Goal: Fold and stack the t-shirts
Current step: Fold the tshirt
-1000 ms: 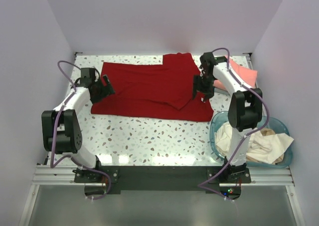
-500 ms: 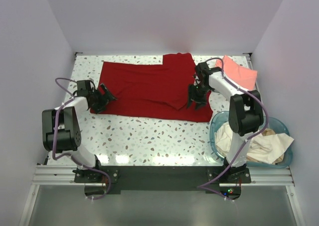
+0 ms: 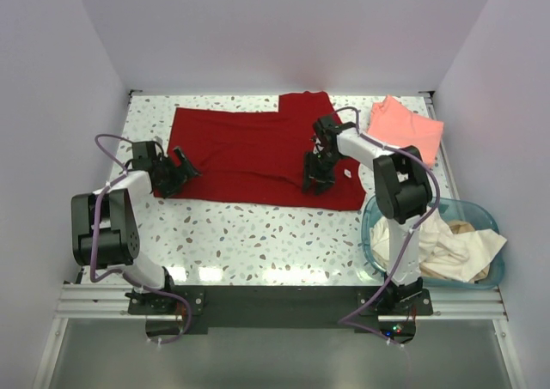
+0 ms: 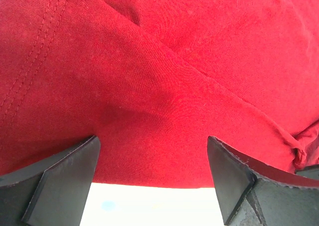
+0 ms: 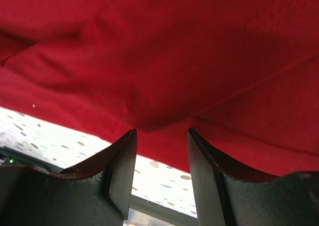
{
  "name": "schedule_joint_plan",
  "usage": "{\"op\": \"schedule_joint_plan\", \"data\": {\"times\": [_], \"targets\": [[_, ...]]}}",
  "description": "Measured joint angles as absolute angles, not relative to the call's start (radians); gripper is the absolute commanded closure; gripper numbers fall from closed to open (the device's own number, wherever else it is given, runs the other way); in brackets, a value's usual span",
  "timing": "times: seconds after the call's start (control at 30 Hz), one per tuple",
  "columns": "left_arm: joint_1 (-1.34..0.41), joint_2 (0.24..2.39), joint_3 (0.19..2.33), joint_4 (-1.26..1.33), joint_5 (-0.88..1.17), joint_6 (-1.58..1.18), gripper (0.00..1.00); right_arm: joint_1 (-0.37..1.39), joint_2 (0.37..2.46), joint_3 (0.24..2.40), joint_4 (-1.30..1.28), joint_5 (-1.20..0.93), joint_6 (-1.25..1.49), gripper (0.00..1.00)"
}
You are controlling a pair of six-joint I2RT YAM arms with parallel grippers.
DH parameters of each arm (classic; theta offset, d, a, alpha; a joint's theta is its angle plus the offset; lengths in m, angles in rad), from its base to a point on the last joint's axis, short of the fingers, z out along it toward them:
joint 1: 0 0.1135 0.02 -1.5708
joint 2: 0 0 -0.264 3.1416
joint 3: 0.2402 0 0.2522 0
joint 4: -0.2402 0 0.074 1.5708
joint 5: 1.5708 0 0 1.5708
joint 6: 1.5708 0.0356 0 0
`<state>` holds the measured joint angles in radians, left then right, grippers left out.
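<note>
A large dark red t-shirt (image 3: 249, 153) lies spread on the table, its right part folded over and a small white label (image 3: 348, 173) near its front right corner. My left gripper (image 3: 178, 171) is at the shirt's left edge. In the left wrist view it (image 4: 152, 153) stands wide open, the red hem (image 4: 149, 136) lying just ahead between the fingers. My right gripper (image 3: 316, 173) sits low on the folded part; its jaws (image 5: 160, 136) are partly open, with a red fold (image 5: 159, 116) at the tips. A salmon-pink t-shirt (image 3: 406, 127) lies at the back right.
A teal plastic basket (image 3: 375, 207) stands at the front right with cream-white t-shirts (image 3: 434, 247) heaped inside. Speckled tabletop (image 3: 258, 234) runs along the front of the red shirt. White walls close in the back and sides.
My right gripper has moved left across the red shirt, away from the pink one, and its jaws have narrowed. My left gripper has dropped to the shirt's left edge and opened slightly.
</note>
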<state>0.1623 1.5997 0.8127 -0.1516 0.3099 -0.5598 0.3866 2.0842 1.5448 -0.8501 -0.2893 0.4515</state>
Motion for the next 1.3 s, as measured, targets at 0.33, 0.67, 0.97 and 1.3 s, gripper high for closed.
{"op": "schedule_joint_plan", "data": {"times": [0.33,0.67,0.97,1.3], "targets": [[0.163,1.591,0.805,-0.158,0.307,-0.538,0.05,0.387,2.145,1.622,-0.841,-0.309,0.461,0.59],[0.163,1.591,0.805,-0.159,0.308,-0.53,0.05,0.398,2.184,1.682,-0.849,-0.31,0.472,0.83],[0.163,1.591,0.805,-0.16,0.308,-0.527,0.05,0.406,2.223,1.816,-0.876,-0.313,0.48,1.0],[0.163,1.591,0.805,-0.162,0.312,-0.513,0.06,0.408,2.381,2.08,-0.915,-0.313,0.488,0.96]]}}
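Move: The loose lower edge of the red shirt's folded-over flap lies almost at the right hand's half-open fingers, about 2 cm ahead, 2 cm to the left and 1 cm below. The shirt's near edge runs about 5 cm back from this hand, straight behind; the white label sits some 4 cm ahead and 9 cm to its right. From the left hand, the flap edge is about 36 cm to the right and 1 cm ahead, slightly lower. The flap's loose edge is pinched by the right hand, whose fingers close fully while it slides low, forward and a little left. Keeping hold, it draws the cloth on forward and left, rising some 2 cm, about 10 cm forward and 6 cm left in all, away from the shirt's near edge. The left hand stays wide open, its fingertips seeming to rest on the shirt's left end. ##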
